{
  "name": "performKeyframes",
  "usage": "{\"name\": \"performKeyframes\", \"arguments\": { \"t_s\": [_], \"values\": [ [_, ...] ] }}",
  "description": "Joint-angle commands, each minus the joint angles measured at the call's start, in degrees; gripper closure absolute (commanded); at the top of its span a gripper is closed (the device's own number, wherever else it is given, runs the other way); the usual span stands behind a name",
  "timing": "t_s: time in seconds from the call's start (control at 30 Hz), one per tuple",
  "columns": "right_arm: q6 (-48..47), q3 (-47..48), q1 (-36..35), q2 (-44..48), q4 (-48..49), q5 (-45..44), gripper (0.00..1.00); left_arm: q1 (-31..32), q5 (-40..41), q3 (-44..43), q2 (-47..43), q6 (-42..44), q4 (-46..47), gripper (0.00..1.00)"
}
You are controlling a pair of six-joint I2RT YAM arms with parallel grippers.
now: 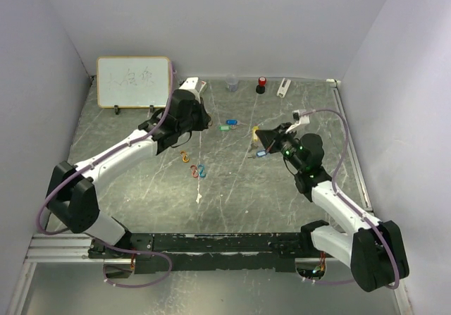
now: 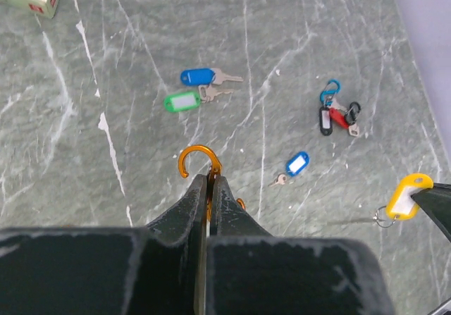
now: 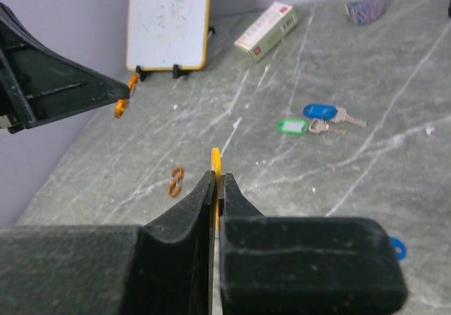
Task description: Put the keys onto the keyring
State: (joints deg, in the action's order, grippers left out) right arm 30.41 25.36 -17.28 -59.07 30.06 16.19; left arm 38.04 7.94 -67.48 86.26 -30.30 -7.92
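Note:
My left gripper (image 2: 208,179) is shut on an orange carabiner keyring (image 2: 198,157), whose open hook sticks out past the fingertips. My right gripper (image 3: 217,176) is shut on a key's yellow tag (image 3: 215,161); the same yellow tag (image 2: 406,196) with its small ring shows at the right of the left wrist view. Both hang above the table, apart. Loose keys lie below: a blue tag (image 2: 196,76), a green tag (image 2: 182,101), and a small blue tag (image 2: 297,163). Black and red tags hang on a blue carabiner (image 2: 331,89).
A whiteboard (image 1: 134,82) stands at the back left. A cup (image 1: 232,84), a red-topped item (image 1: 261,84) and a small box (image 1: 283,87) line the back wall. Spare orange (image 1: 185,156), red (image 1: 194,170) and blue (image 1: 202,170) clips lie mid-table.

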Motion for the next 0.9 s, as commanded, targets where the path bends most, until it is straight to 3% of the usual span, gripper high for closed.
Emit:
{"name": "performKeyframes", "arguments": {
  "t_s": [0.0,0.27,0.87],
  "values": [
    [0.1,5.1,-0.6,-1.4,0.5,0.6,1.0,0.6,-0.6,-5.2,3.0,-0.6,-3.1,0.93],
    [-1.0,12.0,-3.9,-7.0,-2.3,-5.3,1.0,3.1,0.3,-6.6,5.6,-0.3,-3.0,0.93],
    [-2.2,14.9,-13.2,-10.5,-5.0,-22.9,1.0,6.7,1.8,-4.1,4.6,-2.6,4.4,0.93]
  ]
}}
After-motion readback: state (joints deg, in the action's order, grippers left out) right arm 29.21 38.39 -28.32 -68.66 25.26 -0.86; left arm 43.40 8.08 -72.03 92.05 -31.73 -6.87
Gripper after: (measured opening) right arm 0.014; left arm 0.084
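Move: Some 16 cm to the right hand's left, 5 cm farther out and level with it, is the orange keyring the left hand grips. From the left hand, the yellow-tagged key in the right fingers is about 17 cm right and 5 cm nearer the base. On the table, 20 cm below the right hand, lie the blue tag (about 18 cm ahead, 8 left), the green tag (17 ahead, 11 left) and the near blue tag (5 ahead, 2 right). Bringing key and keyring together in the air, both arms close in with their grips kept. The right hand goes up, forward and left, some 4 cm each, sinking a little towards the end and turning slightly clockwise. The left hand carries the keyring about 5 cm right towards the key, after a small rise and dip. ##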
